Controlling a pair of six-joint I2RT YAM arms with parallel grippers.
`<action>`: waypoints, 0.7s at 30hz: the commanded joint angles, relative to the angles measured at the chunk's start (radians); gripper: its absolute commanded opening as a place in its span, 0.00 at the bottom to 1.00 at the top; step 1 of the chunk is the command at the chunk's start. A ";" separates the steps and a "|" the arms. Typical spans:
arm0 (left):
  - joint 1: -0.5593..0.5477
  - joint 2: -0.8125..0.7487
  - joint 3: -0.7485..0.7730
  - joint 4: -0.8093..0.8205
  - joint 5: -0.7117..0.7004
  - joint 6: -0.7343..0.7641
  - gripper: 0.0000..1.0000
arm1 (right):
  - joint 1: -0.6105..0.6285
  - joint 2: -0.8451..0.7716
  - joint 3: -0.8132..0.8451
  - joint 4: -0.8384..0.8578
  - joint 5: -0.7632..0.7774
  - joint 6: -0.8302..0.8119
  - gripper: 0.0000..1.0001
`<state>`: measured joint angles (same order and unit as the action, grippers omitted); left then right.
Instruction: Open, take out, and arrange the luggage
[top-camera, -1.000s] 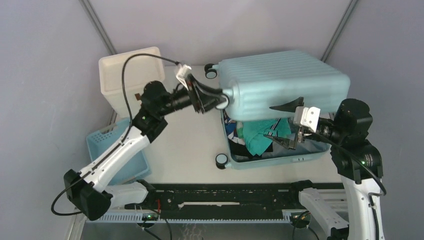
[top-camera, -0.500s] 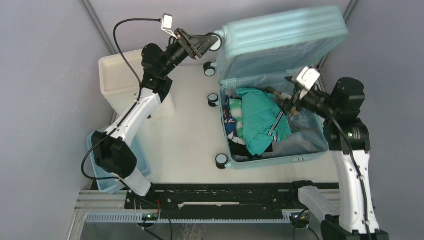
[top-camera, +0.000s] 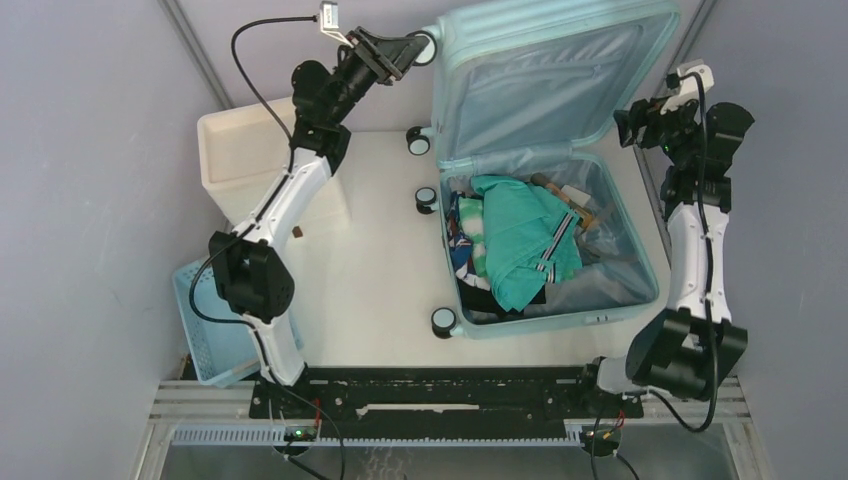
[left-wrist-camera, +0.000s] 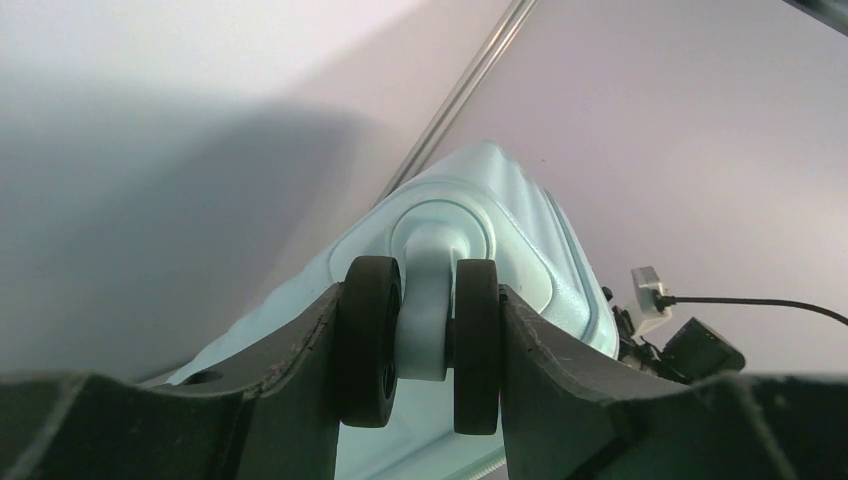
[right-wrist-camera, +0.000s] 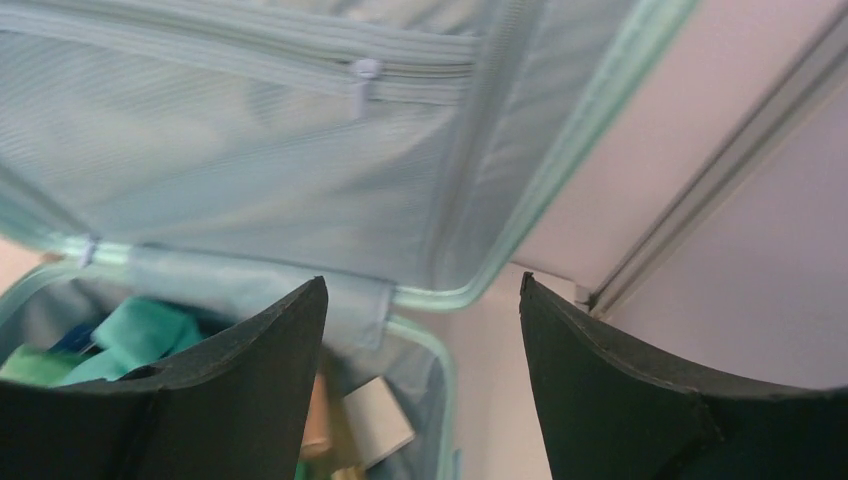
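Note:
The light-blue luggage (top-camera: 560, 322) lies open on the table with its lid (top-camera: 540, 90) standing up at the back, the lining and a zip pocket (right-wrist-camera: 300, 90) showing. My left gripper (top-camera: 418, 48) is shut on the lid's black corner wheel (left-wrist-camera: 423, 340), one finger against each side of it. The right gripper (top-camera: 632, 118) hangs open and empty beside the lid's right edge, above the shell's back right corner. Inside lie a teal garment (top-camera: 520, 245), striped clothes (top-camera: 462, 245) and a brown item (top-camera: 572, 205).
A white drawer unit (top-camera: 250, 160) stands at the back left, and a blue lattice basket (top-camera: 215, 330) sits in front of it. Luggage wheels (top-camera: 426, 197) stick out on the left side. A black rail (top-camera: 450, 390) runs along the near edge.
The lid has swung from about half open to upright, carried by my left gripper on its wheel. My right gripper has pulled out of the luggage, up and to the right.

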<state>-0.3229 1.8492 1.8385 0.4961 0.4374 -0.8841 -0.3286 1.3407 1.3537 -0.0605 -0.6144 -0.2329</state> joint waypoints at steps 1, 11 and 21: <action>0.052 0.021 0.083 -0.041 -0.125 0.076 0.00 | -0.031 0.086 0.068 0.274 0.045 0.088 0.78; 0.058 0.048 0.102 -0.042 -0.126 0.062 0.00 | -0.044 0.339 0.278 0.422 0.006 0.247 0.67; 0.060 0.068 0.108 -0.047 -0.130 0.063 0.00 | -0.031 0.537 0.531 0.401 -0.055 0.284 0.17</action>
<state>-0.3111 1.8984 1.8950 0.4866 0.4194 -0.9012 -0.3691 1.8477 1.8042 0.3027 -0.6357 0.0208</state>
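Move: The spot on the raised lid's right rim that the right hand goes for lies about 12 cm ahead of it, 5 cm to its right and 5 cm above. From that hand, the hinge's right end is some 8 cm ahead, 4 cm left and 25 cm below, and the teal clothes are about 8 cm back, 17 cm left and 30 cm below. From the left hand, the rim spot is roughly 46 cm right, 5 cm ahead and 6 cm lower. The right fingers shut on the open lid's right rim and pinch it. To get there the right hand reaches forward about 13 cm, bearing right over the first half and climbing some 5 cm over the second, while its fingertips tip up by roughly 10 degrees. The left hand keeps its grip on the lid's wheel, easing forward only about 1.5 cm. ##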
